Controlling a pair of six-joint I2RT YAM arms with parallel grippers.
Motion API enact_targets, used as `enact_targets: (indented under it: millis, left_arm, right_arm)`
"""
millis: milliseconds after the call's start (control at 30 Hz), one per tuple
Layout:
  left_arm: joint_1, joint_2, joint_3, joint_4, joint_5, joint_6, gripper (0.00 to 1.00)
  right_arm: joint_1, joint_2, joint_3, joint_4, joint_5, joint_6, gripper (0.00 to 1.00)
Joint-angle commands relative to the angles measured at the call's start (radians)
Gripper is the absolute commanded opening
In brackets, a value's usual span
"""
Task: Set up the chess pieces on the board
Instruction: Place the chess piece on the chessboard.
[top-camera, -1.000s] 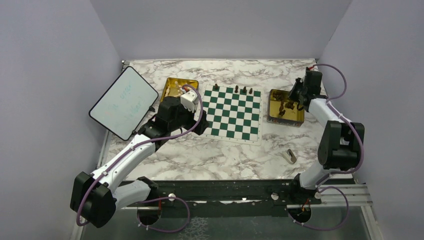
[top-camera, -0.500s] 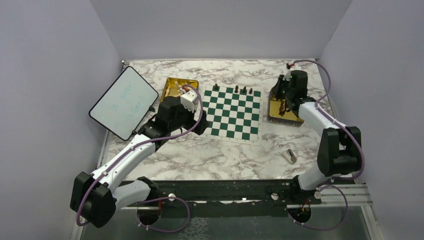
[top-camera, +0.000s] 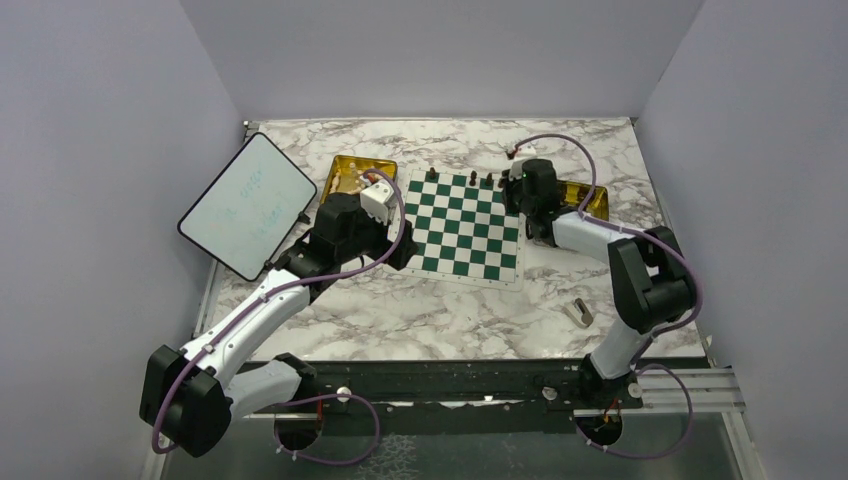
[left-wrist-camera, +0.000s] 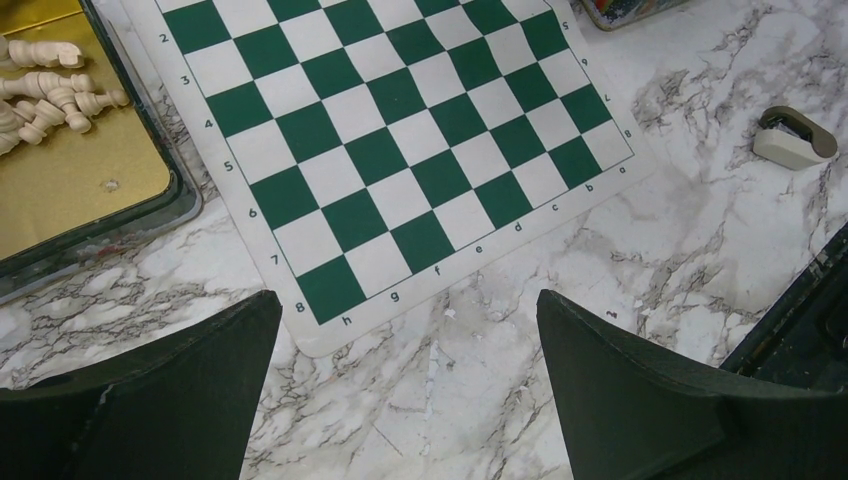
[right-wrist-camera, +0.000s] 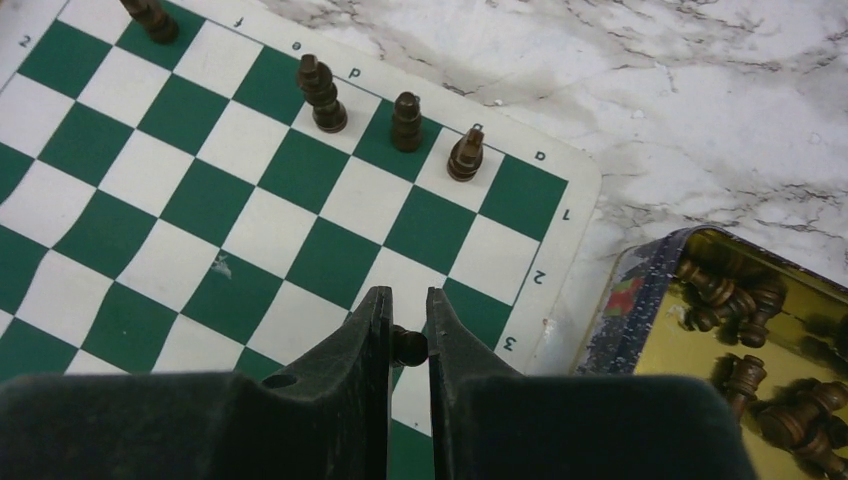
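The green and white board (top-camera: 465, 225) lies mid-table. Several dark chess pieces (top-camera: 488, 180) stand on its far row, and the right wrist view shows them (right-wrist-camera: 405, 122) beyond my fingers. My right gripper (right-wrist-camera: 407, 295) hangs over the board (right-wrist-camera: 200, 200) near its right edge. It is shut on a small dark chess piece (right-wrist-camera: 408, 345), whose round head shows between the fingers. In the top view this gripper (top-camera: 520, 205) sits just left of the right tray. My left gripper (left-wrist-camera: 405, 300) is open and empty above bare marble, at the board's near left corner (left-wrist-camera: 330, 300).
A gold tray (left-wrist-camera: 80, 170) left of the board holds cream pieces (left-wrist-camera: 50, 95). A second gold tray (right-wrist-camera: 610, 300) to the right holds dark pieces (right-wrist-camera: 740, 290). A white tablet (top-camera: 248, 205) leans at far left. A small grey-beige block (top-camera: 580, 313) lies near right.
My right arm has swung left from over the right tray to the board's right edge, its fingers still shut. The left arm has not moved.
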Motion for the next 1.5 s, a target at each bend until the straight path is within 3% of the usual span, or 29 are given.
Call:
enact_targets:
  millis: [0, 433, 800, 1200, 1467]
  left_arm:
    - [-0.002, -0.024, -0.011, 0.026, -0.01, -0.002, 0.99]
    - [-0.001, -0.022, -0.011, 0.025, -0.016, 0.0, 0.99]
    - [-0.001, -0.029, -0.009, 0.022, -0.018, 0.003, 0.99]
    - [-0.001, -0.036, -0.009, 0.02, -0.022, 0.004, 0.99]
    - [-0.001, -0.032, -0.009, 0.022, -0.016, 0.001, 0.99]
  right_arm:
    - [0.032, 0.054, -0.005, 0.104, 0.093, -0.067, 0.1]
    - [0.06, 0.199, 0.089, 0.141, 0.235, -0.111, 0.11]
    - [0.062, 0.281, 0.197, 0.05, 0.387, -0.077, 0.1]
    - [0.06, 0.348, 0.305, -0.1, 0.449, -0.029, 0.1]
    - [0.062, 0.315, 0.264, -0.065, 0.366, 0.009, 0.1]
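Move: The right hand, some 10 cm above the board with a dark piece held, has the empty square a2 about 5 cm ahead and 3 cm to its right. The corner square a1 is 4 cm beyond a2. The piece on b1 stands some 10 cm straight ahead of the hand, the c1 piece 11 cm ahead and 4 cm left; the dark-piece box is about 19 cm right, 1 cm ahead. From the left hand, a2 is roughly 24 cm ahead, 27 cm right. Down about 5 cm first, then forward some 5 cm with a small rise, the right hand carries the held dark piece up the board towards a2, drifting 2 cm right and easing down again at the end. On the way it turns clockwise and rolls its left side down, each about 15 degrees, fingers keeping their grip. ##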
